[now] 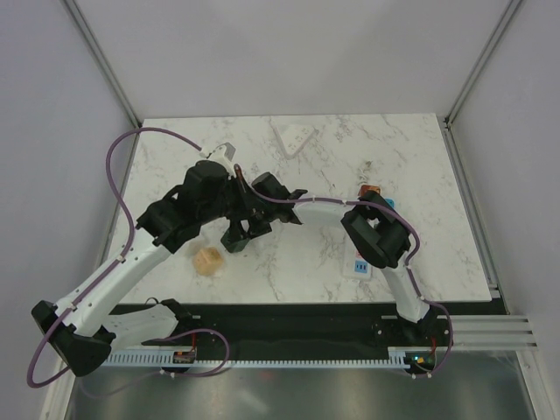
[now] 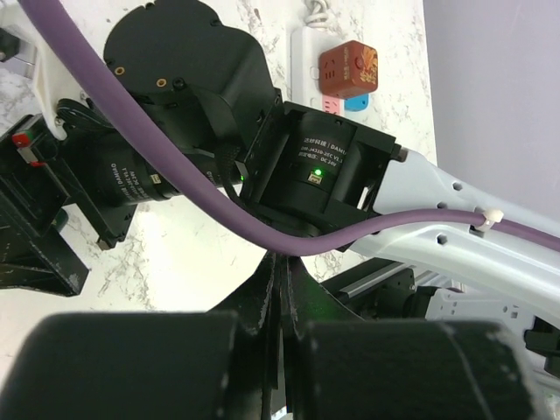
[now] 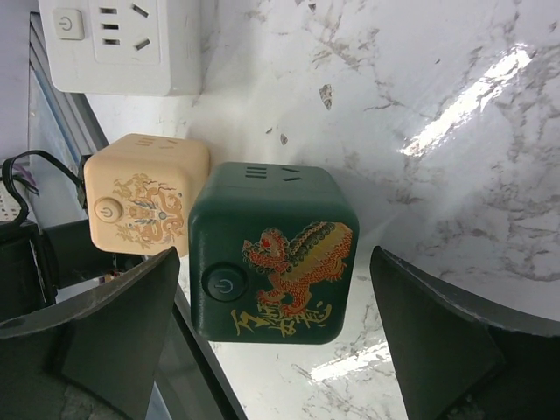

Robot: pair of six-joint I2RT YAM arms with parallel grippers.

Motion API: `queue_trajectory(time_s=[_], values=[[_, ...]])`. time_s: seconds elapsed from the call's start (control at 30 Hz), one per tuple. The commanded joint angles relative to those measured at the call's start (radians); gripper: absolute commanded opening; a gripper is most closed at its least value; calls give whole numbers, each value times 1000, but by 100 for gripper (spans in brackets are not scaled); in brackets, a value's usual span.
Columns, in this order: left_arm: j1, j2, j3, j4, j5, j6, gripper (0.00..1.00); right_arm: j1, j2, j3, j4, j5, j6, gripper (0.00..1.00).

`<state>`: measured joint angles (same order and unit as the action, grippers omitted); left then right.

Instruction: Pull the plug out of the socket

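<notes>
In the right wrist view a dark green cube socket (image 3: 280,219) with a dragon print and a power button stands on the marble. A beige cube (image 3: 144,206) stands near its left side. My right gripper (image 3: 276,262) is open, with a finger (image 3: 114,324) on each side of the green cube and not touching it. In the top view it (image 1: 238,232) hangs over that spot and hides part of the green cube. My left gripper (image 2: 282,262) is shut and empty, close to the right arm's wrist (image 1: 258,210).
A red cube (image 2: 348,70) with pink and blue plugs beside it sits on a white power strip (image 2: 302,52), at the right of the table (image 1: 368,190). A white wall socket (image 3: 122,44) lies near the beige cube (image 1: 208,261). Another white strip (image 1: 293,137) lies at the back, and the front end of the red cube's strip at the front right.
</notes>
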<state>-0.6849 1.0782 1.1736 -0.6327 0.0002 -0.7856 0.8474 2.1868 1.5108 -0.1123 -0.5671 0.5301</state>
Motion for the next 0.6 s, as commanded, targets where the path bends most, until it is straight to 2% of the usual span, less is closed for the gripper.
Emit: queue_trajectory(time_s=[0.0,0.2,0.4,0.5,0.57], values=[[4,-17,63,-12,-71,49,2,5,-27,26,-24,33,-35,98],[8,-43,77,-39,-126,59,2,-47,-136,-15,-73,78,-36,98],[21,-1,72,-30,-105,57,2,-171,-347,-135,-196,148,-77,98],[21,32,57,10,-91,51,2,-223,-427,-187,-297,284,-123,98],[21,58,34,42,-60,46,2,-257,-504,-208,-375,435,-136,98]])
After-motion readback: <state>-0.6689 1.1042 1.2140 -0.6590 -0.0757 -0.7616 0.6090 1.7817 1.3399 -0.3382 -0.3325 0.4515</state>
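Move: Across the table from the right hand, whose open fingers stand around the released green cube plug, the red cube plug lies about 33 cm right, 10 cm ahead and 3 cm higher. The power strip under it has its middle some 32 cm right and 2 cm ahead; the blue plug is around 39 cm right and 8 cm ahead. The beige cube plug is about 6 cm left and 6 cm back. For the left hand, the red plug is roughly 27 cm right, 12 cm ahead, 20 cm below. Backing off the green cube plug with fingers already spread and kept wide, the right hand starts slowly, then speeds away to the right, some 14 cm, while rising about 8 cm and going forward about 7 cm, towards the red plug on the strip. The wrist swings clockwise some 20 degrees on the way. ##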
